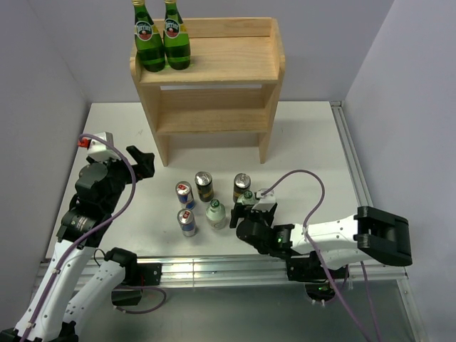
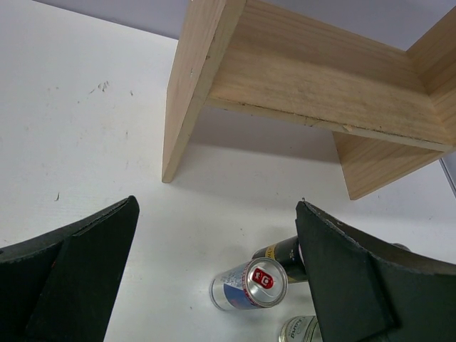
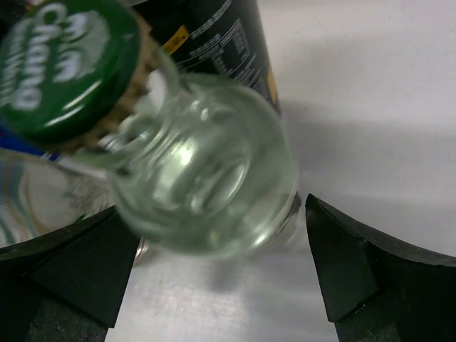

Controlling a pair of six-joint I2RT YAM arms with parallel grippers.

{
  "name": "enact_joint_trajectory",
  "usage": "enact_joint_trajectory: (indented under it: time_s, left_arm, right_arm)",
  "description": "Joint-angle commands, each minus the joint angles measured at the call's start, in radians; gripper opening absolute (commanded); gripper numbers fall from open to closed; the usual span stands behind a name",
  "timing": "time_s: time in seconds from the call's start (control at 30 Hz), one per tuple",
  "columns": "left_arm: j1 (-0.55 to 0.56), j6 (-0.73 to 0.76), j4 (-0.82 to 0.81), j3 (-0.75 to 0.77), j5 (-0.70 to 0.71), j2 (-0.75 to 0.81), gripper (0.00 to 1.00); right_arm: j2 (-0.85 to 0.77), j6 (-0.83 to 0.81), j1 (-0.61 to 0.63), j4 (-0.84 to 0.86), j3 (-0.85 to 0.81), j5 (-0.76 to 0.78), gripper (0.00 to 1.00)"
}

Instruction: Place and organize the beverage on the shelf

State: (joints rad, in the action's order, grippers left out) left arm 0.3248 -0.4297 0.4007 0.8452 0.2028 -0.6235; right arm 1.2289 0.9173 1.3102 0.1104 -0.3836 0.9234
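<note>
Six small drinks stand on the white table in front of the wooden shelf (image 1: 214,78). There are two blue-silver-red cans (image 1: 184,194) (image 1: 187,221), two black-and-yellow cans (image 1: 204,186) (image 1: 241,186) and two clear green-capped bottles (image 1: 216,212) (image 1: 247,195). My right gripper (image 1: 244,208) is open around the right-hand bottle (image 3: 203,185), with a finger on each side and a gap to both; the bottle still stands on the table. My left gripper (image 1: 143,162) is open and empty, left of the drinks. Its wrist view shows a blue-silver-red can (image 2: 249,285) and a black-and-yellow can (image 2: 283,254) ahead.
Two large green glass bottles (image 1: 162,39) stand on the left of the shelf's top tier. The lower tier (image 1: 214,121) holds nothing. The shelf's left panel (image 2: 192,92) stands ahead of my left gripper. A metal rail (image 1: 214,267) runs along the near table edge.
</note>
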Motion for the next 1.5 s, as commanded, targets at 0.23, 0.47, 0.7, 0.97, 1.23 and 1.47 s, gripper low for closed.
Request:
enact_joint_trajectory:
  time_s: [0.23, 0.47, 0.7, 0.97, 1.23, 1.47]
  left_arm:
    - [-0.006, 0.023, -0.049, -0.003, -0.036, -0.002, 0.99]
    - [-0.006, 0.025, -0.051, -0.003, -0.034, -0.008, 0.99]
    - [-0.006, 0.023, -0.046, -0.001, -0.029, -0.01, 0.99]
    - [-0.007, 0.023, -0.046, 0.0, -0.034, -0.002, 0.99]
    - [-0.023, 0.025, -0.046, 0.002, -0.045, 0.011, 0.99]
    - [-0.023, 0.029, -0.045, -0.001, -0.051, 0.019, 0.99]
  right_arm:
    - [0.128, -0.195, -0.141, 0.405, 0.066, 0.054, 1.0]
    - [0.224, -0.242, -0.164, 0.547, 0.072, 0.029, 0.78]
    - [0.181, -0.197, -0.164, 0.45, 0.066, 0.022, 0.07]
    - [-0.067, -0.012, -0.036, -0.053, -0.026, 0.152, 0.0]
    - [-0.292, -0.256, -0.016, -0.204, -0.273, 0.14, 0.0]
    - [-0.082, -0.543, -0.224, -0.198, -0.676, -0.16, 0.0]
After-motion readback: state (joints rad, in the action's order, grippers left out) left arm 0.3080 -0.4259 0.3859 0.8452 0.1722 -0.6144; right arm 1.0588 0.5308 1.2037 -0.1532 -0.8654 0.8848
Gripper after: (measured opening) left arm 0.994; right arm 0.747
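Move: The green-capped bottle I'm after stands about 5 cm ahead of my open right hand and 1 cm to its right, its middle at roughly hand height. The dark can stands close behind, some 12 cm ahead and 2 cm left of this hand; the second green-capped bottle is 9 cm left and 4 cm ahead, and the second dark can 12 cm left and 13 cm ahead. From my left hand, the bottle lies about 33 cm right, 2 cm back and 23 cm below. I slide my right hand forward about 5 cm, bearing slightly right, until its open fingers straddle the bottle, then partly close them and pinch the glass. Holding on, I draw it back 4 to 5 cm, clear of the dark can, then raise it about 20 cm, easing forward and left towards the shelf as my fingers tip up. ##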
